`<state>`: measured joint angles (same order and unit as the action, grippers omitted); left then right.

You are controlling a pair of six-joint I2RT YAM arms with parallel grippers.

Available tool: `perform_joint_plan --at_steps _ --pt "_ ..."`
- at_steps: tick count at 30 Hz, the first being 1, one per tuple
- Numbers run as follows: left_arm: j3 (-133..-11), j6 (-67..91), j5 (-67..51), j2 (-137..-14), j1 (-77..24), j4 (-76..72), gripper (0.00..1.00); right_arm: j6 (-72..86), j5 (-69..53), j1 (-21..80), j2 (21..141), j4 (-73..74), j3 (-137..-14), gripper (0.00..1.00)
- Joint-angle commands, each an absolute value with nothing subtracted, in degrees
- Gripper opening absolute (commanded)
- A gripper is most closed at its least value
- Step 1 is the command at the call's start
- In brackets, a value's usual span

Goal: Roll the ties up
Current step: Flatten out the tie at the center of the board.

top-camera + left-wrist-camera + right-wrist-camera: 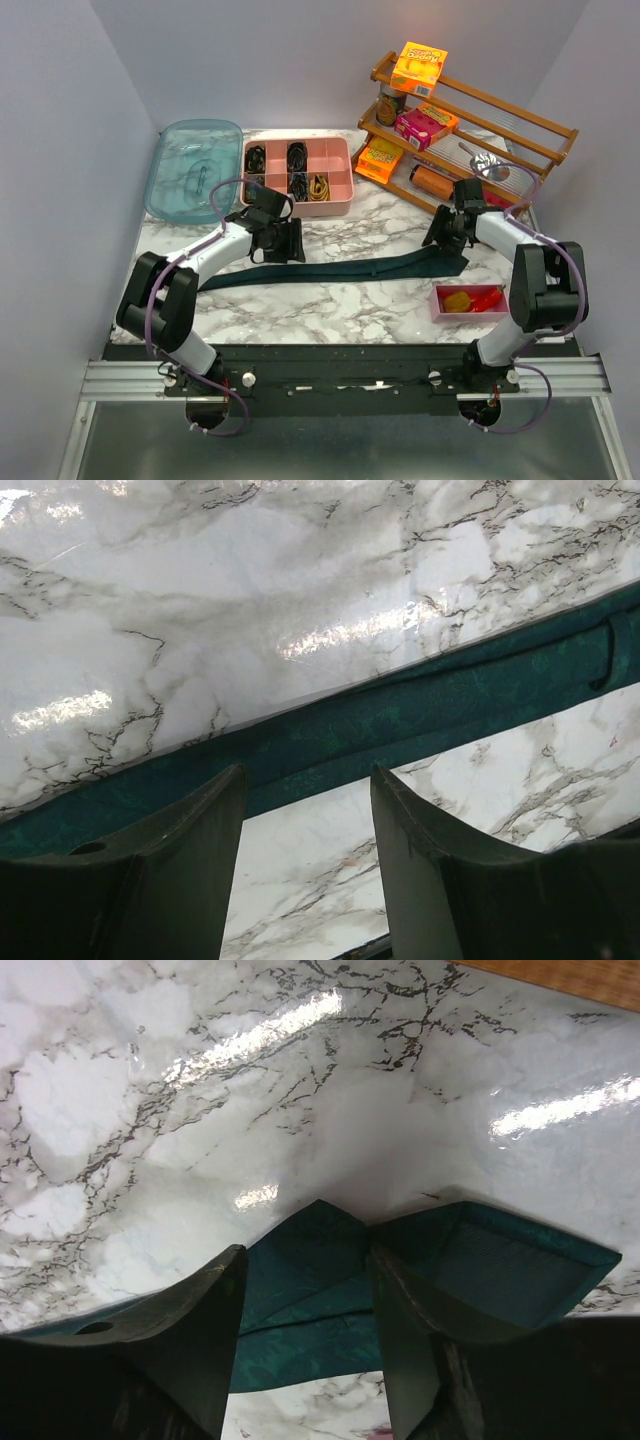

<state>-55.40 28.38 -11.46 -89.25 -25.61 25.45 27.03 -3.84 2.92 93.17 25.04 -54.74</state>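
One of the ties (340, 270), long and dark teal, lies flat across the marble table from the left arm to the right arm. My left gripper (278, 243) hovers at its narrow part. In the left wrist view the tie (400, 710) runs as a band just past the tips of my left gripper (307, 780), which is open over bare marble. My right gripper (445, 235) is at the wide end. There the pointed, partly folded tie (310, 1290) lies between the fingers of my right gripper (305, 1260), whose jaws stand apart.
A pink divided organizer (300, 208) at the back holds dark coils (297, 155) and a mustard coil (318, 187). A clear teal lid (195, 170) lies to its left. A wooden rack (520, 120) with boxes stands back right. A small pink tray (437, 305) sits front right.
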Motion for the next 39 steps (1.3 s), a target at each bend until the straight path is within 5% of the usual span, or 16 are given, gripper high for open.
perform_joint_plan --at_steps 1,2,4,9,21,39 --pt "-57.0 27.8 -12.5 -90.3 -26.1 25.5 0.63 27.3 -5.1 2.7 95.4 23.7 -55.1 0.59" --pt "-57.1 27.9 -12.5 -90.4 -26.1 25.6 0.63 27.2 -5.0 2.7 95.7 23.7 -55.1 0.59" --pt "-57.3 27.9 -12.4 -90.4 -26.2 25.8 0.63 27.4 -4.7 2.7 96.1 23.7 -55.2 0.31" --pt "-57.4 27.9 -12.0 -90.4 -26.4 26.0 0.63 27.4 -4.2 2.7 95.4 23.8 -55.3 0.03" --pt "-58.5 27.8 -12.1 -92.5 -27.1 25.3 0.63 26.1 -1.3 2.7 80.5 26.5 -50.6 0.00" --pt "-60.0 27.5 -12.1 -93.6 -29.2 25.0 0.62 27.9 5.3 2.5 80.4 26.5 -44.2 0.01"
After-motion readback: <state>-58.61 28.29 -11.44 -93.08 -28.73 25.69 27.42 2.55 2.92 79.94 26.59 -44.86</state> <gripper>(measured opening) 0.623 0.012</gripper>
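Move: The raised fold at the tie's wide end lies right between the right hand's open fingers, about 1 cm below. From that hand the wide tip is some 6 cm right and 4 cm back, the tie's loop roughly 13 cm left and 5 cm back, and the small pink box about 8 cm right and 13 cm back. The fold lies some 32 cm to the left hand's right, 4 cm farther out and 4 cm lower. Down about 1 cm and then fully shut, the right fingers pinch the tie's fold, rise some 6 cm with the hand tipping slightly, then draw back about 4–5 cm and a little right while lowering again, keeping shut on the cloth. The left hand, fingers still open over the tie, drifts about 2 cm to the right. ##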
